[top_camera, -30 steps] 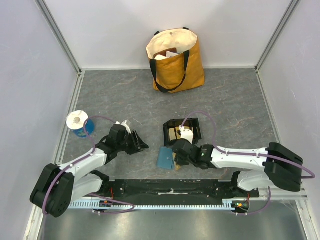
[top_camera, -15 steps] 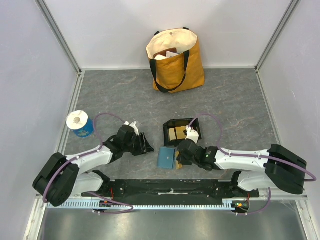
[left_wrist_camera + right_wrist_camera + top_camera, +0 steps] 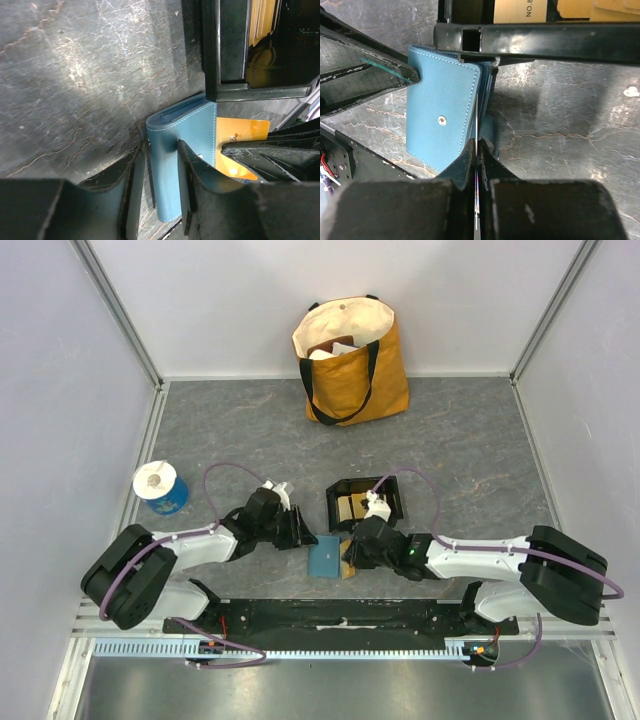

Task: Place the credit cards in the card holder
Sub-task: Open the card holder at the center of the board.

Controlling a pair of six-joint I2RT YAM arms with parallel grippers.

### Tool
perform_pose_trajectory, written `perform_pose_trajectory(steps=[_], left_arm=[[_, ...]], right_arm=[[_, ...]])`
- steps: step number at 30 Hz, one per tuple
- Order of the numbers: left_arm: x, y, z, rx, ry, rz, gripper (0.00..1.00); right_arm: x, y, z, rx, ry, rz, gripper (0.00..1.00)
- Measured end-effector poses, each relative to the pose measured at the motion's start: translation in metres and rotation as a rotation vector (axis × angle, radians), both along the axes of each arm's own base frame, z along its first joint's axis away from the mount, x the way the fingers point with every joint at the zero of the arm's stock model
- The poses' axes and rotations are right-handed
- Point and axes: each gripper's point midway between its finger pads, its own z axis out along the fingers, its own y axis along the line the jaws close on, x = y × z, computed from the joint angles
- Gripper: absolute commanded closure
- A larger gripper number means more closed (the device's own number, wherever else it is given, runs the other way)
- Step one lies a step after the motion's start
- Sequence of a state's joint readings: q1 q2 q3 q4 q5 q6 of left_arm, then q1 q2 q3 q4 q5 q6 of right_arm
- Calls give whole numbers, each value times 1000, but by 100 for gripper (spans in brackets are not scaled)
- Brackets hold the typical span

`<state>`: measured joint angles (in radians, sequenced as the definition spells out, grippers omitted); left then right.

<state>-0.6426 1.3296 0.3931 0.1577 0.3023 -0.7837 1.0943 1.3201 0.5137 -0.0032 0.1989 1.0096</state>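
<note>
The teal card holder (image 3: 325,558) lies just below the black tray (image 3: 392,502). One orange credit card (image 3: 242,135) pokes out at its right side. My right gripper (image 3: 479,147) is shut on this card, which shows edge-on as a thin pale line running in between the holder's flaps (image 3: 442,112). My left gripper (image 3: 161,150) is at the holder's left side. Its jaws stand open astride the folded edge (image 3: 172,165), with a strip of table between the left finger (image 3: 134,185) and the leather. More gold credit cards (image 3: 261,20) lie in the tray.
A mustard tote bag (image 3: 350,360) stands at the back wall. A blue and white roll (image 3: 160,487) sits at the left. The black mounting rail (image 3: 340,615) runs along the near edge. The tray's wall (image 3: 545,42) is close above the holder.
My left gripper has travelled right, from well left of the card holder to its folded edge. The right gripper with the card has shifted slightly.
</note>
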Motion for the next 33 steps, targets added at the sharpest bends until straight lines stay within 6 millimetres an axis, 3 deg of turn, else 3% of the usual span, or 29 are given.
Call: perform_pose_trajectory(steps=[3,9,22,27,32,33], left_arm=[[-1,-4,-2,-9,10,-15,64],[-2,-4,2,-18,-8,-16,54],[-8,6,11,0,-27,4,41],[-9,9,15,5,-34,12,24],[-8,9,21,-6,-51,16,21],[-8,9,23,-11,-58,15,16]], right_arm=[[-1,5,-4,-4,13,18,100],[0,11,0,9,12,34,100],[4,27,24,88,-14,51,100],[5,34,38,142,-32,63,100],[3,37,44,169,-32,78,100],[2,38,44,173,-31,80,100]])
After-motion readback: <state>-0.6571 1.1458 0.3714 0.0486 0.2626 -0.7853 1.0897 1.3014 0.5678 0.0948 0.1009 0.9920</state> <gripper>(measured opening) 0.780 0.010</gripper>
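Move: The blue card holder stands with its middle some 4 cm to the left hand's right, 3 cm back and 2 cm below, its spine edge between the half-open left fingers. From the right hand, which already pinches the gold card at the cover's free edge, its middle is about 4 cm left, 1 cm ahead and 2 cm lower. The black box's middle lies roughly 13 cm ahead of the right hand and 4 cm to its right. Leftward and then increasingly upward, about 4 cm each way, the right hand levers up the holder's cover with the card kept in its shut fingers, rolling some 10 degrees so its left side rises. The left hand stays beside the holder, rises about 2.5 cm, eases back slightly and spreads its fingers wide, one tip close against the cover's outer face. ##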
